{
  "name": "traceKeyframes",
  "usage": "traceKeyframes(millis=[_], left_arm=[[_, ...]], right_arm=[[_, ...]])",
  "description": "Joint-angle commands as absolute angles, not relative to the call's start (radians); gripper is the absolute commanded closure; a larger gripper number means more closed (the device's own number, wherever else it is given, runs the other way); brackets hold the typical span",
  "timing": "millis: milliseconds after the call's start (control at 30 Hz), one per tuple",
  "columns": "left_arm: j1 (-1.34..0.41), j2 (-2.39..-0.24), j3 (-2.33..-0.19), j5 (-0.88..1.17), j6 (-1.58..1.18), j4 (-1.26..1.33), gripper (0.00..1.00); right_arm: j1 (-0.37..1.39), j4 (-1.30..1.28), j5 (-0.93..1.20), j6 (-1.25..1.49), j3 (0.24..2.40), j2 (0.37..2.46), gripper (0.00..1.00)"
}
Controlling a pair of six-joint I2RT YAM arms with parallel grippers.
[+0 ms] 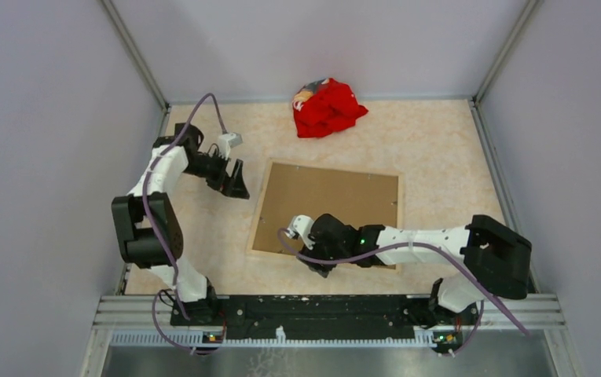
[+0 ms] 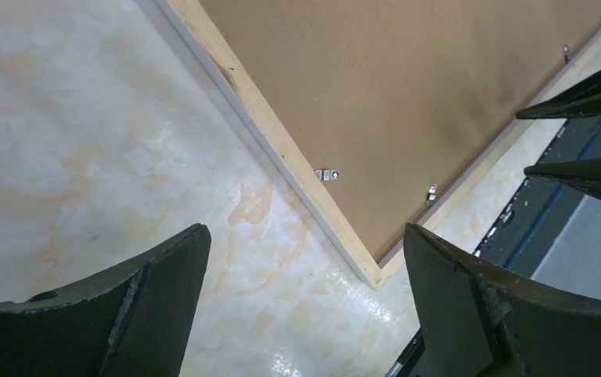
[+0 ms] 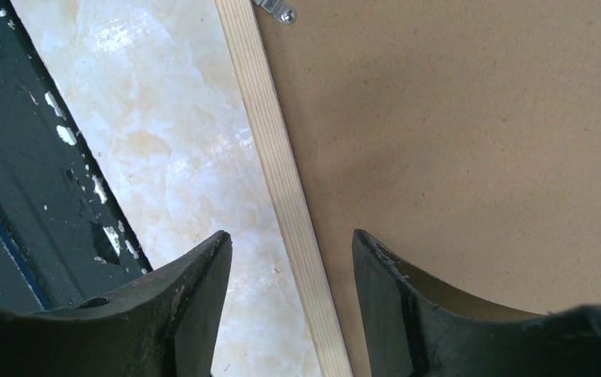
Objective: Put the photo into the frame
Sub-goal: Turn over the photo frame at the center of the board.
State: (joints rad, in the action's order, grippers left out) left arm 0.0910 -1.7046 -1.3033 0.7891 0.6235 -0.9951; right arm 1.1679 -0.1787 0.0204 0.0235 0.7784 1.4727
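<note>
The frame (image 1: 260, 207) lies face down in the middle of the table, pale wood edges up, with a brown backing board (image 1: 336, 196) filling it. The photo is hidden. My left gripper (image 1: 236, 182) hovers open off the frame's far left corner; in its wrist view the left gripper (image 2: 305, 232) holds nothing, above the table beside the frame's wood edge (image 2: 258, 118). My right gripper (image 1: 318, 267) is at the frame's near edge. In its wrist view the right gripper (image 3: 290, 236) stands open astride the wood strip (image 3: 269, 118), one finger over the board (image 3: 470, 141), one over the table.
A crumpled red cloth (image 1: 327, 107) lies at the back of the table. Small metal tabs (image 2: 327, 174) (image 2: 432, 191) sit on the frame's back edge. The black base rail (image 3: 22, 173) runs just beyond the frame's near edge. Grey walls enclose three sides.
</note>
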Motion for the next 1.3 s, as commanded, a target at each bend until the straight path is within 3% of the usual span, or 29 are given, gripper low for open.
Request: traceKeyframes(millis=[0, 333, 367, 500, 533, 800, 1033, 1267], left_arm=[[0.107, -1.576, -1.304, 0.720, 0.598, -0.981, 0.01], [0.109, -1.340, -1.294, 0.617, 0.548, -0.850, 0.01], [0.110, -1.326, -1.286, 0.646, 0.565, -0.851, 0.01], [0.110, -1.272, -1.216, 0.829, 0.730, -0.900, 0.01], [0.109, -1.260, -1.193, 0.861, 0.820, -0.934, 0.01], [0.109, -1.026, -0.890, 0.792, 1.572, -1.140, 0.01], [0.107, -0.590, -0.608, 0.889, 1.710, -0.845, 0.01], [0.106, -0.516, -0.562, 0.927, 1.911, -0.793, 0.02]], right_arm=[[1.209, -0.116, -0.046, -0.032, 0.788, 1.498, 0.45], [1.247, -0.114, -0.101, -0.046, 0.802, 1.568, 0.59], [1.247, -0.117, -0.106, -0.045, 0.808, 1.574, 0.63], [1.247, -0.163, -0.117, -0.044, 0.872, 1.612, 0.96], [1.247, -0.180, -0.114, -0.043, 0.892, 1.618, 1.00], [1.227, -0.242, -0.086, -0.044, 1.033, 1.543, 1.00], [1.151, -0.280, 0.088, 0.049, 1.152, 1.495, 1.00], [1.113, -0.294, 0.207, 0.115, 1.236, 1.468, 1.00]])
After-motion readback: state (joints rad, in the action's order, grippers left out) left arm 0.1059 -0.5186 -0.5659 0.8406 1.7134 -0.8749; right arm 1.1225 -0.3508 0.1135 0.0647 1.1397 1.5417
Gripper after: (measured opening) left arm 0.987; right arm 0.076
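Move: The photo frame lies face down. Its near rail runs between the right hand's open fingers, about 2 cm below that hand's point and 1 cm ahead. From the right hand, a metal clip on that rail lies some 8 cm left and 2 cm ahead, and the brown backboard's middle 13 cm ahead and 3 cm right. From the left hand, the frame's near-left corner is roughly 15 cm back, 2 cm right and 9 cm below; the left rail's middle is about 2 cm back, 5 cm right, equally low. Sink the right gripper about 2 cm over the near rail, pinch the rail shut between the fingers, then lift it some 11 cm while drifting left and slightly forward. Meanwhile raise the open left gripper, swing it back about 12 cm, dipping and then rising a little, to come close to the frame's near-left corner, rolling its wrist nearly 90 degrees, fingers still wide. ##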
